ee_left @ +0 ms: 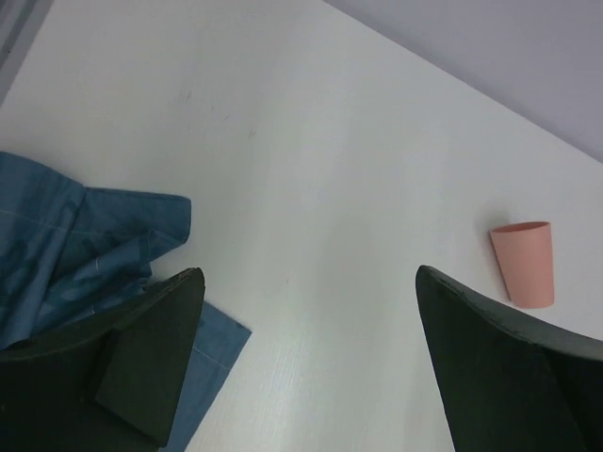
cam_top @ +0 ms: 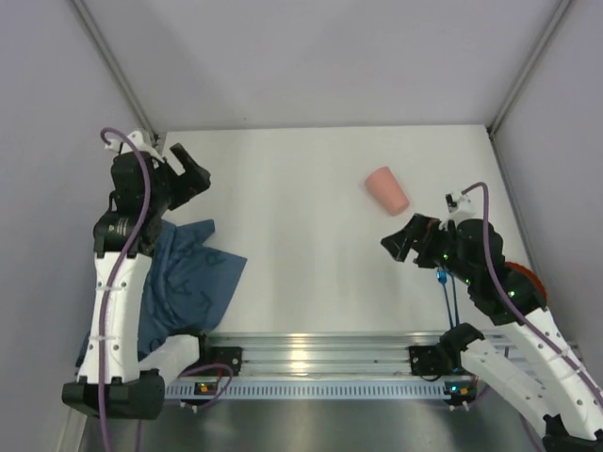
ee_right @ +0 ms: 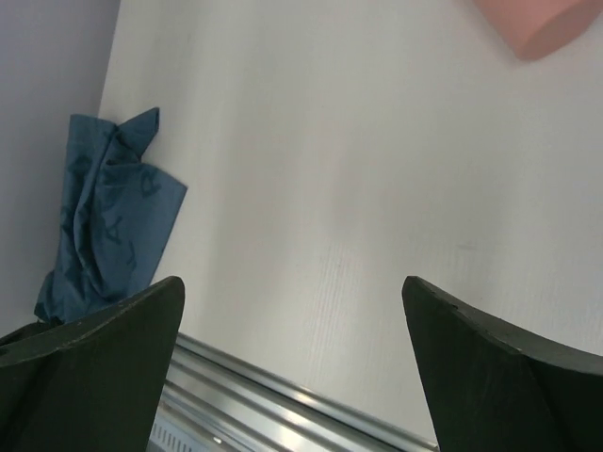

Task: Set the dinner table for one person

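The dinner table (cam_top: 301, 217) is a wide white top with an aluminium rail (cam_top: 320, 350) along its near edge. A pink cup (cam_top: 387, 190) appears to lie on its side at the right back. It also shows in the left wrist view as the cup (ee_left: 524, 264) and at the top edge of the right wrist view as the cup (ee_right: 532, 24). My left gripper (cam_top: 188, 168) hovers open at the far left, holding nothing (ee_left: 309, 275). My right gripper (cam_top: 403, 237) is open just in front of the cup, its jaws (ee_right: 292, 282) wide apart over bare tabletop.
A crumpled dark blue cloth placemat (cam_top: 193, 273) lies at the left near corner, partly under the left arm, cloth (ee_left: 75, 254), cloth (ee_right: 108, 217). An orange-red object (cam_top: 524, 279) is mostly hidden behind the right arm. Grey walls enclose the table on three sides.
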You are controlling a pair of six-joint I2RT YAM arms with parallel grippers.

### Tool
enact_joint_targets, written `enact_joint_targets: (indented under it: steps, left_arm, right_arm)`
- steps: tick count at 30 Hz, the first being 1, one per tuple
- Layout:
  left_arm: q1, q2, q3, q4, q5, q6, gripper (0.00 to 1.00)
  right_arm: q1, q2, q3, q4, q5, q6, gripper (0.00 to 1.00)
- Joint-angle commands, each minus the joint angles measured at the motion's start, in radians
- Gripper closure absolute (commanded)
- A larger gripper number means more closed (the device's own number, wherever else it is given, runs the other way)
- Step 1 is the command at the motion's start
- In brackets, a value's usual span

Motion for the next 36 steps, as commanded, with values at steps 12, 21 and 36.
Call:
enact_joint_targets:
  steps: [12, 21, 36]
  left_arm:
    - [-0.002, -0.012, -0.282, -0.092, -0.037, -0.202, 0.17]
    - [-0.052, 0.000, -0.487, -0.038, -0.046, -0.206, 0.22]
    - [-0.054, 0.097, -0.592, 0.048, 0.001, -0.206, 0.24]
  right_arm:
    - [0.002, 0.242, 0.150, -0.057, -0.026, -0.060, 0.00]
    - [0.003, 0.918, 0.567, -0.051, -0.038, -0.164, 0.00]
    - [0.111, 1.626, 1.202, 0.000, -0.254, 0.055, 0.01]
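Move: The napkin's middle lies about 13 cm back and 11 cm left of the left gripper, some 31 cm below it. From the right gripper, the cup lies on its side about 23 cm ahead, level sideways and 19 cm lower. The cutlery is some 16 cm right and 5 cm back of the right gripper, the red plate 32 cm right and 3 cm back, and the napkin about 57 cm left, level fore and aft, all roughly 23 cm down. Bring the left gripper down about 24 cm and back some 8 towards the napkin's right-hand part, tipping its fingers about 35 degrees further down and narrowing them a little. Meanwhile send the wide-open right gripper forward towards the cup, then curve it left and down to finish just left of the cup, about 21 cm farther out and 21 cm farther left, fingers tipping down. ##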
